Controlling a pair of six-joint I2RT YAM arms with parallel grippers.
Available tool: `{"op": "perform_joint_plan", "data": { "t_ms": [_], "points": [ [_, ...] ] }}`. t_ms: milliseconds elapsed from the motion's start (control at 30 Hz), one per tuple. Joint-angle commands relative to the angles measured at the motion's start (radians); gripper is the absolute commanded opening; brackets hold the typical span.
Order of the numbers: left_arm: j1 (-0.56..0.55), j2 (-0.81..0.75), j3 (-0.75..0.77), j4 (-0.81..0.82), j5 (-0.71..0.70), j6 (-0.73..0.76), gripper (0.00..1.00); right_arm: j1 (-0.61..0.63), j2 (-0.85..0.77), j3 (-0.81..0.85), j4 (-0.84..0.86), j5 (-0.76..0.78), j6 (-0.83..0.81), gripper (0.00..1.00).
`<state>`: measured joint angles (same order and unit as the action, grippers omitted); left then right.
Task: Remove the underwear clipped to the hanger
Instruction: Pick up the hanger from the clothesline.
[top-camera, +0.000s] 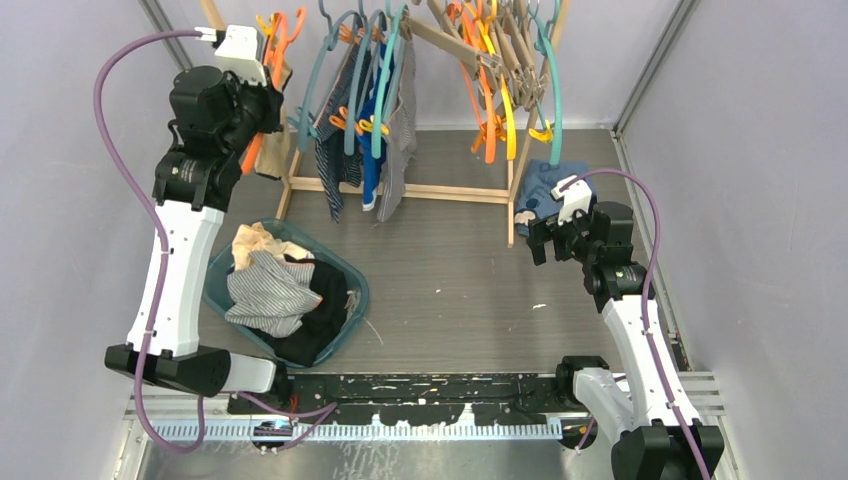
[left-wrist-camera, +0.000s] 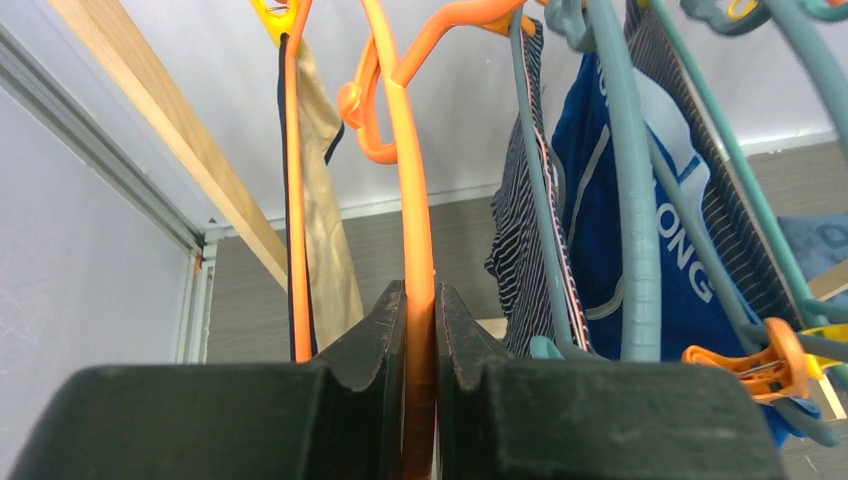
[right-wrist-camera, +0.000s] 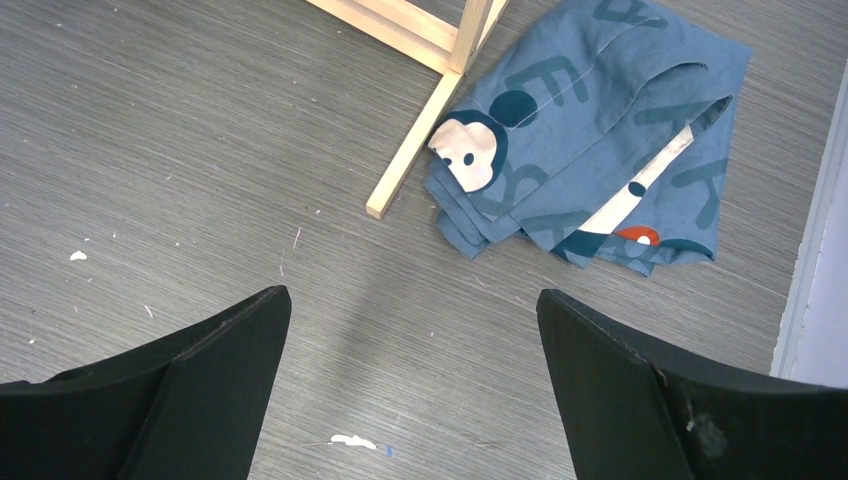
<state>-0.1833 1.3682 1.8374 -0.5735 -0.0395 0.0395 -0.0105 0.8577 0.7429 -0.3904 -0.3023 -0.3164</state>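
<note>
My left gripper (top-camera: 266, 108) (left-wrist-camera: 420, 290) is raised at the rack's left end and shut on the thin bar of an orange hanger (left-wrist-camera: 408, 180). A beige underwear with navy trim (left-wrist-camera: 325, 200) (top-camera: 270, 160) hangs just left of it on another orange hanger. To the right, on teal hangers, hang a navy pinstriped underwear (left-wrist-camera: 512, 230) (top-camera: 328, 150), a bright blue one (left-wrist-camera: 600, 200) (top-camera: 370, 155) and a grey one (top-camera: 402, 130). My right gripper (top-camera: 534, 240) (right-wrist-camera: 412, 300) hovers open over the table with nothing between its fingers.
A blue cartoon-face garment (right-wrist-camera: 590, 130) (top-camera: 545, 185) lies by the wooden rack's right foot (right-wrist-camera: 410, 160). A teal basket (top-camera: 356, 290) of clothes sits at the front left. Several bare hangers (top-camera: 500, 70) crowd the rack's right end. An orange clip (left-wrist-camera: 770, 360) grips a teal hanger.
</note>
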Motion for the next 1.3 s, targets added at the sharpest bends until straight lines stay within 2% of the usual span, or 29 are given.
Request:
{"op": "perform_joint_plan", "data": {
  "t_ms": [0,200,333,700,967,1267],
  "points": [
    [-0.002,-0.087,-0.037,0.111,-0.018,0.054,0.00,-0.005,-0.009,0.008,0.023,-0.022,-0.013,1.00],
    [-0.002,-0.200,-0.067,0.045,-0.083,0.150,0.00,-0.005,-0.006,0.011,0.016,-0.052,-0.018,1.00],
    [-0.002,-0.246,-0.003,-0.129,-0.077,0.169,0.00,-0.005,-0.002,0.013,0.011,-0.064,-0.018,1.00],
    [-0.002,-0.434,0.027,-0.458,0.015,0.174,0.00,-0.002,0.017,0.035,-0.015,-0.114,-0.036,1.00],
    [-0.002,-0.492,0.087,-0.719,0.344,0.180,0.00,0.021,0.033,0.124,-0.101,-0.183,-0.051,1.00],
    [-0.002,-0.522,0.055,-0.828,0.800,0.202,0.00,0.171,0.038,0.268,-0.355,-0.265,-0.190,1.00]
  ]
}}
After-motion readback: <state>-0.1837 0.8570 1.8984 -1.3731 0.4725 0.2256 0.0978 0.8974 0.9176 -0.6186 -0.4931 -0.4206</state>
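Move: The underwear on the orange hanger, already pinched in the left hand, lies about 12 cm ahead of this hand and 5 below. It is headed for clear space some 28 cm back, 3 right and 3 down. The nearest teal hanger is about 7 cm right and 5 ahead of the hand; the laundry basket is 11 back, 3 left and 43 below. From the right hand the underwear lies some 22 cm forward, 42 left and 22 above. The orange hanger with its underwear is drawn back towards the robot, away from the clothesline, by about 28 cm; the left fingers keep their pinch, bowing slightly left and up, then easing right and down as the wrist swings some 30 degrees clockwise. Late on, the open right hand starts towards it, about 6 cm left, a little back and up, turning counter-clockwise. ##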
